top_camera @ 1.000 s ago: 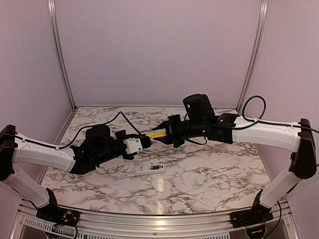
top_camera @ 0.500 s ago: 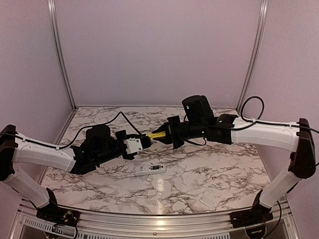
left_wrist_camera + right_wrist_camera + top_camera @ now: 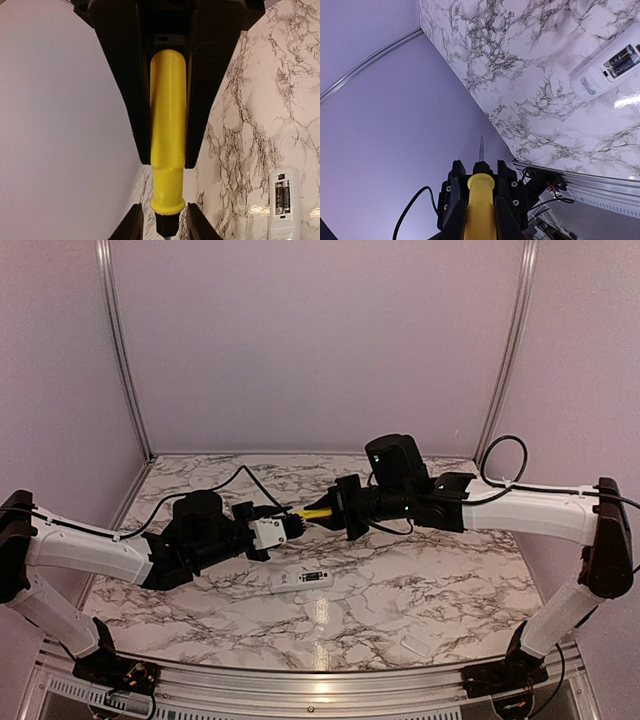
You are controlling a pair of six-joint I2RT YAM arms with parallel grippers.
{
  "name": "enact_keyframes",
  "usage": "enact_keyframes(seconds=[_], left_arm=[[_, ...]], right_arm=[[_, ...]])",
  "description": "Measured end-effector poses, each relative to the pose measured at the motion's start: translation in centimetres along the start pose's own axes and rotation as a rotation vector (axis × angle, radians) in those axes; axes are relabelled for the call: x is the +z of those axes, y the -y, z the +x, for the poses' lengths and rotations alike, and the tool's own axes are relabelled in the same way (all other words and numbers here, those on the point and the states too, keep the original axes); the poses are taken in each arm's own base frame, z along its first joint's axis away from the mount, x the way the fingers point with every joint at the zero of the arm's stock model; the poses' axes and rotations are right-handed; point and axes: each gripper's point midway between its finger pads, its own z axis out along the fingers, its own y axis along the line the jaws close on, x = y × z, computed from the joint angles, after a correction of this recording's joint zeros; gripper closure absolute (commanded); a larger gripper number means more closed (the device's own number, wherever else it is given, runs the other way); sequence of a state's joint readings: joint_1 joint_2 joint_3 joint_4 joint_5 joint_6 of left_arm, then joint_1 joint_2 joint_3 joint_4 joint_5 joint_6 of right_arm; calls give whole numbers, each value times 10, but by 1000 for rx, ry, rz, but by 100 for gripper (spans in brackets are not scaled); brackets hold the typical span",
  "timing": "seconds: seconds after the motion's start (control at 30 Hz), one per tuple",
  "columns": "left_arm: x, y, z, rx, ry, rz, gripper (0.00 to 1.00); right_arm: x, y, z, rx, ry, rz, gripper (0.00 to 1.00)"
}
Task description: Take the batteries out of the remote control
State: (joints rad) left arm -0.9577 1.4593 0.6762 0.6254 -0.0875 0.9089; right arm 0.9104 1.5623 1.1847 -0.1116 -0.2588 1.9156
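The white remote control (image 3: pixel 303 580) lies face down on the marble table, below both grippers. Its open recess shows the two dark batteries (image 3: pixel 282 196), also seen in the right wrist view as batteries (image 3: pixel 622 59) inside the remote control (image 3: pixel 600 75). Above the table, a yellow-handled screwdriver (image 3: pixel 316 510) spans between the arms. My right gripper (image 3: pixel 338 506) is shut on its yellow handle (image 3: pixel 480 220). My left gripper (image 3: pixel 166 226) is slightly open around the black collar, with a small gap on each side.
A small flat white cover piece (image 3: pixel 415 645) lies near the front right edge. A black cable (image 3: pixel 235 478) trails over the table's back left. Purple walls enclose the marble table (image 3: pixel 430 570) on three sides.
My right gripper has closed on the screwdriver's handle. My left jaws have parted a little from the collar. Both arms have barely moved.
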Motion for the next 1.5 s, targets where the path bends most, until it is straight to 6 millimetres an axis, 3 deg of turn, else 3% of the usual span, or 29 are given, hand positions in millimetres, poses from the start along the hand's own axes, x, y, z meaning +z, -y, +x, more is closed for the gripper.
enact_keyframes(seconds=[0.07, 0.13, 0.4, 0.6, 0.9, 1.13, 1.3, 1.5], left_arm=[[0, 0, 0, -1, 1, -1, 31], [0, 0, -1, -9, 1, 1, 2], [-17, -11, -11, -62, 22, -9, 1], [-34, -25, -21, -132, 42, -21, 1], [-60, -34, -26, -262, 50, -11, 1], [-68, -36, -6, -466, -54, -24, 1], [-72, -50, 13, -632, -176, -120, 1], [-68, -61, 19, -787, -270, -129, 1]], right_arm=[[1, 1, 0, -1, -1, 3, 100], [1, 1, 0, -4, -1, 3, 100], [3, 17, -7, -20, 12, 33, 100], [-2, 16, -14, -76, 39, 35, 100], [-31, 18, -32, -234, 101, 41, 100], [-58, 21, -44, -445, 154, 95, 100], [-73, 29, -56, -624, 180, 209, 100], [-83, 25, -57, -830, 158, 345, 100]])
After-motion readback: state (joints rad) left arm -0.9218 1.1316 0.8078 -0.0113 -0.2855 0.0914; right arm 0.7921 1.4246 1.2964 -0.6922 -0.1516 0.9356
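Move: The remote control with its open battery bay lies about 3 cm back, 4 cm to the left and some 22 cm below the right hand, which holds the yellow screwdriver by its handle. From the left hand, closed around the blade end, the remote control is roughly 4 cm back, 4 cm right and 20 cm below. The white battery cover lies about 20 cm back and 23 cm right of the right hand, also 22 cm down. Left hand opens, frees the blade, withdraws left; right carries the screwdriver 10 cm right, tipping down 20 degrees. ##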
